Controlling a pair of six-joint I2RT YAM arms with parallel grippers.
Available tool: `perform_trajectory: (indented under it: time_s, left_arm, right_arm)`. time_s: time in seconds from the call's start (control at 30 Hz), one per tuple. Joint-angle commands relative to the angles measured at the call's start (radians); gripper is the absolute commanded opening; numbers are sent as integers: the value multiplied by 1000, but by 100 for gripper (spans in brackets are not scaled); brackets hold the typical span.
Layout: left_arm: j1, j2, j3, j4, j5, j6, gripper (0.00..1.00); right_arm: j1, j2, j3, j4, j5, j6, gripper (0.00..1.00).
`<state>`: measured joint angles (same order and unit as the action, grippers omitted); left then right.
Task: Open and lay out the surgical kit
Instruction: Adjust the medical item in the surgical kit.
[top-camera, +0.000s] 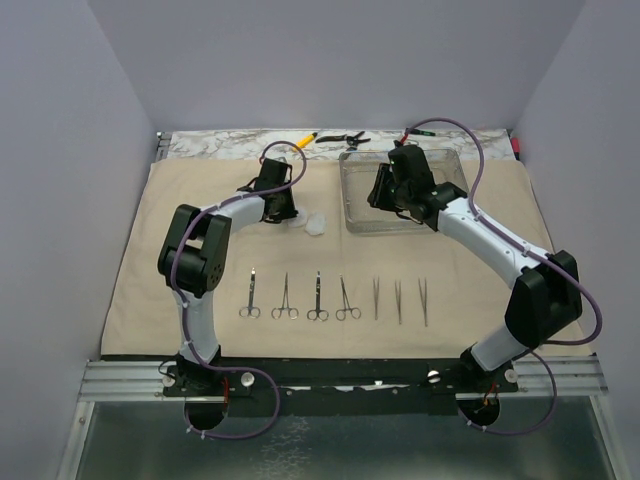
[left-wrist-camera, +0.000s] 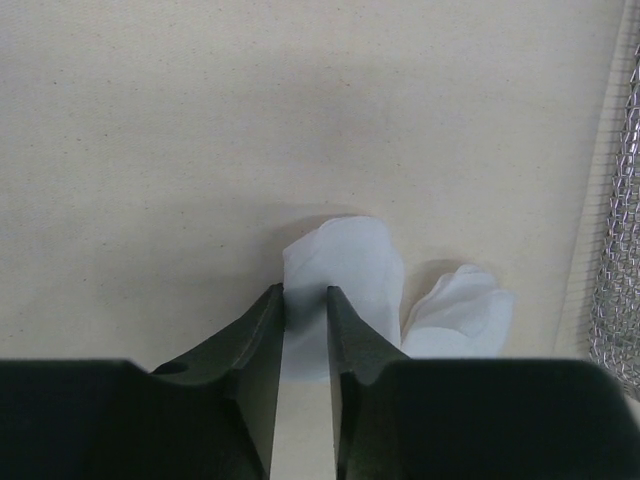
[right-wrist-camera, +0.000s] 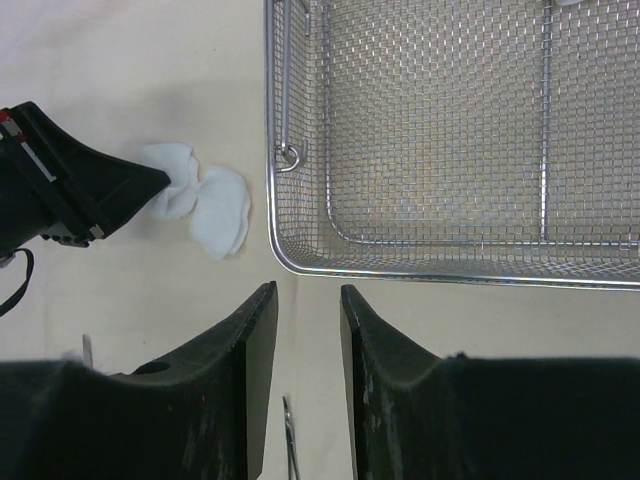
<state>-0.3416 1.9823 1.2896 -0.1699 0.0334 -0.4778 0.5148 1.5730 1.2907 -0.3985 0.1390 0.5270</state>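
The beige cloth wrap (top-camera: 150, 260) lies spread flat on the table. On its near part lie several ring-handled clamps (top-camera: 285, 298) and three thin tweezers (top-camera: 399, 300) in a row. The tray (top-camera: 350, 190), a wire mesh basket (right-wrist-camera: 400, 272) in the right wrist view, stands at the back right. Left of it lie white gauze balls (top-camera: 315, 222). My left gripper (left-wrist-camera: 305, 292) is closing on one gauze ball (left-wrist-camera: 350, 250); a second ball (left-wrist-camera: 460, 305) lies just to its right. My right gripper (right-wrist-camera: 307, 290) hangs open over bare cloth at the tray's near left corner, holding nothing.
A yellow pen (top-camera: 305, 138) and black-handled pliers (top-camera: 340, 138) lie on the marbled strip behind the cloth. Grey walls close in the left, right and back. A clamp tip (right-wrist-camera: 288, 420) shows under my right fingers.
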Motion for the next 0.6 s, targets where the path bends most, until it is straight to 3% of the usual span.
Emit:
perform_trajectory:
  time_s: [0.0,0.17,0.57]
  left_arm:
    - [-5,33,22,-54,18,-1,19]
    - [-5,-3,32,-68,-13,7,1]
    - [-5,-35,108,-198,-80,95,0]
  right_arm:
    - [-6,15,9,16,-22,12,35]
    - [-6,12,11,15,-24,10,34]
    - [-6,13,8,21,-13,13,33]
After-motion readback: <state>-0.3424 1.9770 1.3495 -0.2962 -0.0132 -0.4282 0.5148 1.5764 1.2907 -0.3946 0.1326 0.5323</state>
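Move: The left gauze lies almost under my left fingertips, its middle about 2 cm to the right, 1 cm back and 1 cm below. The right gauze is some 6 cm to my left hand's right and 2 cm back, and the wire basket's middle about 25 cm right and 6 cm ahead. From my right hand, the left gauze lies roughly 18 cm left, 4 cm ahead and 16 cm below. I shut my left fingers from about a quarter open, pinching the left edge of the left gauze while the tips settle slightly onto the cloth. Keeping that pinch, I draw the gauze about 1 cm to my left, away from the right gauze, lifting a little under 1 cm with a slight roll of the wrist. ##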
